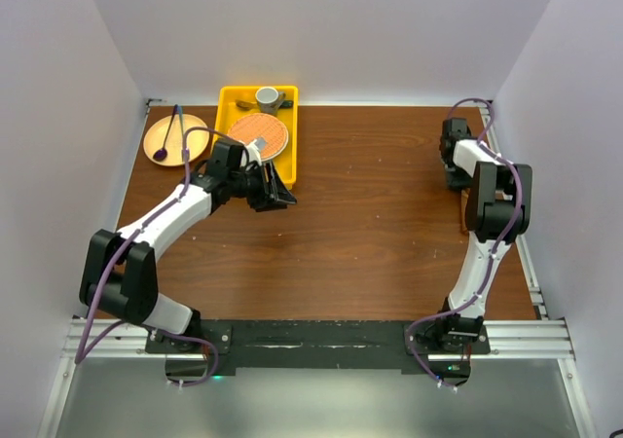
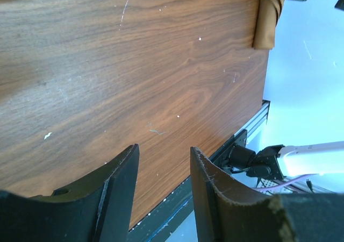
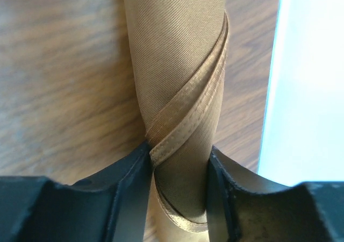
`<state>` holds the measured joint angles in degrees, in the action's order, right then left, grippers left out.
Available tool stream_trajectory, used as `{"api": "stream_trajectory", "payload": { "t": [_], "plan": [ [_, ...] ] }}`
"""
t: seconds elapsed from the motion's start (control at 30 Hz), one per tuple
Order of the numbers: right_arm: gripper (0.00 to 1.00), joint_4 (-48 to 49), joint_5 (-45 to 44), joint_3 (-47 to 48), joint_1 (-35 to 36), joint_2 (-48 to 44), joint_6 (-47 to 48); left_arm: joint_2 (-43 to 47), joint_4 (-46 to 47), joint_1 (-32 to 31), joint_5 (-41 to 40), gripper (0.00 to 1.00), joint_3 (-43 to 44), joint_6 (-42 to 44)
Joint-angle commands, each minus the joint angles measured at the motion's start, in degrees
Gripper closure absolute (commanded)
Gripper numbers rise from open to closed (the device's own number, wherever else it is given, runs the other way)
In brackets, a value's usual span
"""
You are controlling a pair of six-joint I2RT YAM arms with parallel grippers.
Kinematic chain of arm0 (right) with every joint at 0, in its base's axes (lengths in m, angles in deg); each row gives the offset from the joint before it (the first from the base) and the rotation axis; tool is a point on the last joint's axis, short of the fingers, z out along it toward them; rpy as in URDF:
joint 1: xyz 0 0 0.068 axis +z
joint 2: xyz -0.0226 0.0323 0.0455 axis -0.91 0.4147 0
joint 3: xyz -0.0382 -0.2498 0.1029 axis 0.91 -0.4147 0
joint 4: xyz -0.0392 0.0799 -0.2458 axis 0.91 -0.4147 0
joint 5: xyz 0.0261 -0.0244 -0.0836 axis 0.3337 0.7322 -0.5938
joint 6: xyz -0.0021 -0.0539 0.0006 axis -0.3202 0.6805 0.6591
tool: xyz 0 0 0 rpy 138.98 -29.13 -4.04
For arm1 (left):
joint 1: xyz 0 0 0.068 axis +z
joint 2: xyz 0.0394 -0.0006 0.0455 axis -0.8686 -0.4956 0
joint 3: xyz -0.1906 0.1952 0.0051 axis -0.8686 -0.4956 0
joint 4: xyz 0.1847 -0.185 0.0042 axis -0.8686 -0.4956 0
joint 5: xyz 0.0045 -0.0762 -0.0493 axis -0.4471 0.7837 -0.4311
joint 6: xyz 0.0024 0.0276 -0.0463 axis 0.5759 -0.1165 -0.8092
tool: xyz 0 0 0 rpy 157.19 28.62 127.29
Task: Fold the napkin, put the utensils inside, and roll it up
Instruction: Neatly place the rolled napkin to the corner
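The napkin (image 3: 177, 64) lies rolled into a tight rust-brown tube along the table's right edge, with a stitched hem winding round it. It also shows as a thin strip (image 1: 469, 204) in the top view and as a folded end (image 2: 267, 21) in the left wrist view. My right gripper (image 3: 177, 150) is opening around the roll's end, one finger at each side (image 1: 458, 175). My left gripper (image 1: 282, 197) hovers open near the yellow tray, and only bare wood lies between its fingers (image 2: 164, 148). The utensils are visible.
A yellow tray (image 1: 232, 97) at the back left holds a round orange woven mat (image 1: 261, 134) and a grey cup (image 1: 267, 96). A tan plate (image 1: 200, 141) with a purple spoon (image 1: 162, 149) sits left of it. White walls enclose the table.
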<state>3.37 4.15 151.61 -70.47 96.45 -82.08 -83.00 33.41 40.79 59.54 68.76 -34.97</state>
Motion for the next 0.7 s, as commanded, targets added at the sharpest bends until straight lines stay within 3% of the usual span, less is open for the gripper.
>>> {"api": "stream_trajectory", "payload": {
  "t": [0.0,0.2,0.47,0.67],
  "plan": [
    [0.53,1.64,6.24,1.79,-1.0,4.0,3.09,-0.7,1.37,0.52,2.41,0.52,1.3,0.73],
    [0.33,0.94,9.14,2.5,-1.09,3.3,2.57,-1.92,1.63,0.52,2.93,0.52,2.09,1.0],
    [0.31,-1.6,10.37,4.6,-1.18,1.98,0.55,-2.63,1.89,0.52,3.02,0.52,3.24,1.08],
    [0.3,-8.81,6.16,9.25,0.49,-2.93,-4.54,-3.16,1.19,0.52,2.76,0.52,3.59,1.78]
  ]
}}
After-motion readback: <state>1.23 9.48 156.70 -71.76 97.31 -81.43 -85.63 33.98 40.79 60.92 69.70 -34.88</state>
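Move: The rolled napkin lies between the right fingers, its middle about 2 cm back of the hand and 1 cm lower. The table's right edge is roughly 8 cm to the right of this hand, level with it; the far right corner is some 20 cm ahead and 6 cm to the right, about 2 cm lower. From the left hand, the napkin lies about 51 cm right, 3 cm ahead and 13 cm down. The right fingers open and release the rolled napkin as the hand eases about 2 cm forward, rising slightly. ##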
